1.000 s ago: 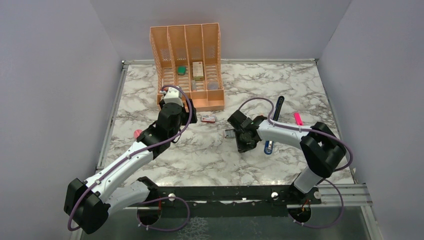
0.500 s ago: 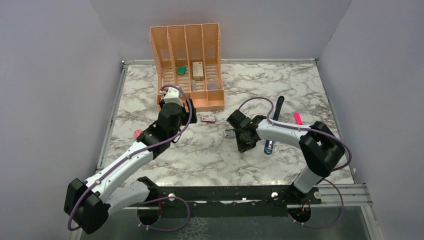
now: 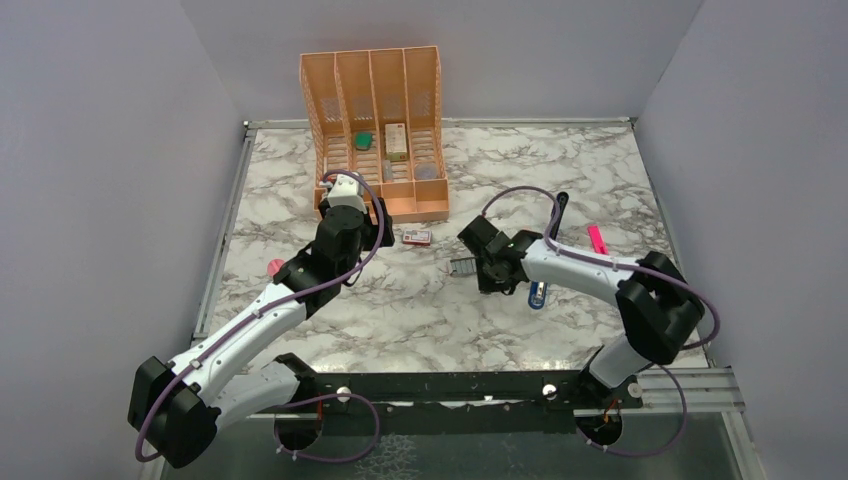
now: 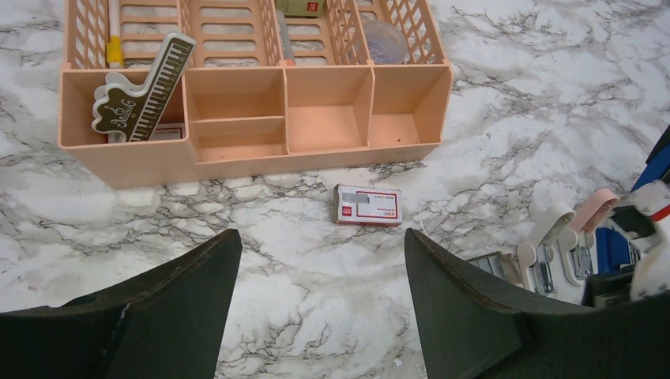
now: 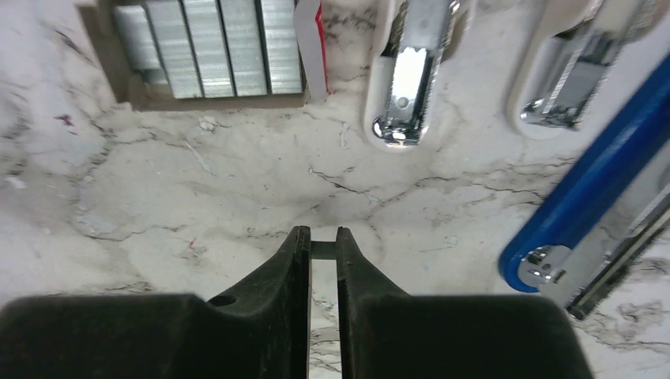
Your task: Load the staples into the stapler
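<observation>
The staples point(image 5: 205, 47) lie as grey strips in a small open tray point(image 3: 462, 267) on the marble. Their red-and-white sleeve point(image 4: 368, 205) lies apart, near the organizer. My right gripper point(image 5: 322, 233) hovers just this side of the tray, shut on a thin grey staple strip point(image 5: 322, 249) that bridges its tips. The blue stapler point(image 5: 600, 174) lies open to its right, its silver channel point(image 5: 624, 245) exposed. In the top view the stapler point(image 3: 538, 295) lies right of that gripper point(image 3: 490, 272). My left gripper point(image 4: 316, 237) hangs open above bare marble, short of the sleeve.
An orange desk organizer point(image 3: 378, 130) stands at the back, with a piano-shaped music clip in its left compartment. Two small white and pinkish staplers point(image 5: 407, 71) lie between the tray and the blue stapler. A pink marker point(image 3: 596, 238) lies to the right.
My right gripper's jaws have closed down onto the staple strip and it has shifted slightly away from the near edge. The left arm has not moved.
</observation>
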Controlling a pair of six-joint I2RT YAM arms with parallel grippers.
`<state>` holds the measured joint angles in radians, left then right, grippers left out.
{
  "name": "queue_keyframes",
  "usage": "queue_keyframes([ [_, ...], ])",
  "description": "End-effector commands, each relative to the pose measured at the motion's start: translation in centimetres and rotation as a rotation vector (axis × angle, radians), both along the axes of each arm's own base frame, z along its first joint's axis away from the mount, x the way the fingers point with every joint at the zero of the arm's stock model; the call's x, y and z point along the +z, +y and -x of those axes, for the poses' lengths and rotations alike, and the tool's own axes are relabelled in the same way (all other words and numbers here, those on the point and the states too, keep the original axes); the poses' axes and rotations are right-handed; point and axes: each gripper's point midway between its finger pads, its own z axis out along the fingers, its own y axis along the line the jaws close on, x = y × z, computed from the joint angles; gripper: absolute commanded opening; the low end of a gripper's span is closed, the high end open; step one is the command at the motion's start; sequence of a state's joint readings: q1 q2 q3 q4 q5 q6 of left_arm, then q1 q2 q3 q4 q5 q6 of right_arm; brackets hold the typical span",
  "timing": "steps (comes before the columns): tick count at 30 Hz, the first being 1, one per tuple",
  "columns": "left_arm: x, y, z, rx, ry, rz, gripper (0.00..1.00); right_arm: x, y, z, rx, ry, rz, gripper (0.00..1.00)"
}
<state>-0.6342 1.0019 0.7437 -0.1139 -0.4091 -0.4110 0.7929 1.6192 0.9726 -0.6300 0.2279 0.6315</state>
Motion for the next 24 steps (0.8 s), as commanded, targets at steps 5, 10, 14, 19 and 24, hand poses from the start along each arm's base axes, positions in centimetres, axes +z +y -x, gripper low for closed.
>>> queue_keyframes([
  [5, 0.1, 0.1, -0.2, 0.011, -0.009, 0.010, 0.77, 6.5, -2.0, -5.1, -0.148, -0.357, -0.029, 0.17],
  [10, 0.1, 0.1, -0.2, 0.010, -0.007, 0.010, 0.77, 6.6, -3.1, -6.4, -0.179, -0.386, -0.024, 0.18],
  [14, 0.1, 0.1, -0.2, 0.010, -0.008, 0.009, 0.77, 6.1, -2.9, -7.2, -0.186, -0.380, -0.059, 0.18],
  [19, 0.0, 0.1, -0.2, 0.010, -0.005, 0.006, 0.77, 5.2, -2.6, -8.3, -0.194, -0.378, -0.072, 0.18],
  [24, -0.1, 0.1, -0.2, 0.009, -0.003, 0.004, 0.77, 3.5, -2.8, -8.8, -0.183, -0.348, -0.063, 0.17],
])
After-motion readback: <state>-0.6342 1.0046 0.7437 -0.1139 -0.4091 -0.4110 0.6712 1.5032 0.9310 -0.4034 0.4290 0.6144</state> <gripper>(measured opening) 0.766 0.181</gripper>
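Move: The right hand, holding a short strip of staples just off the table, has the open white stapler about 7 cm ahead and 2 cm to its right, roughly level in height. The tray of staples lies some 6 cm ahead and 4 cm left, the pink stapler about 8 cm ahead and 7 cm right, both near the same height. From the left hand the white stapler is about level fore and aft, some 19 cm right and 19 cm below. Up and forward at first, the right hand lifts the pinched staple strip about 6 cm, then swings slightly right and carries on forward over the white stapler, sinking some 2 cm near the end; about 8 cm forward in all. The fingers keep their hold while tipping some 20 degrees more forward, and the wrist turns about 10 degrees clockwise. ##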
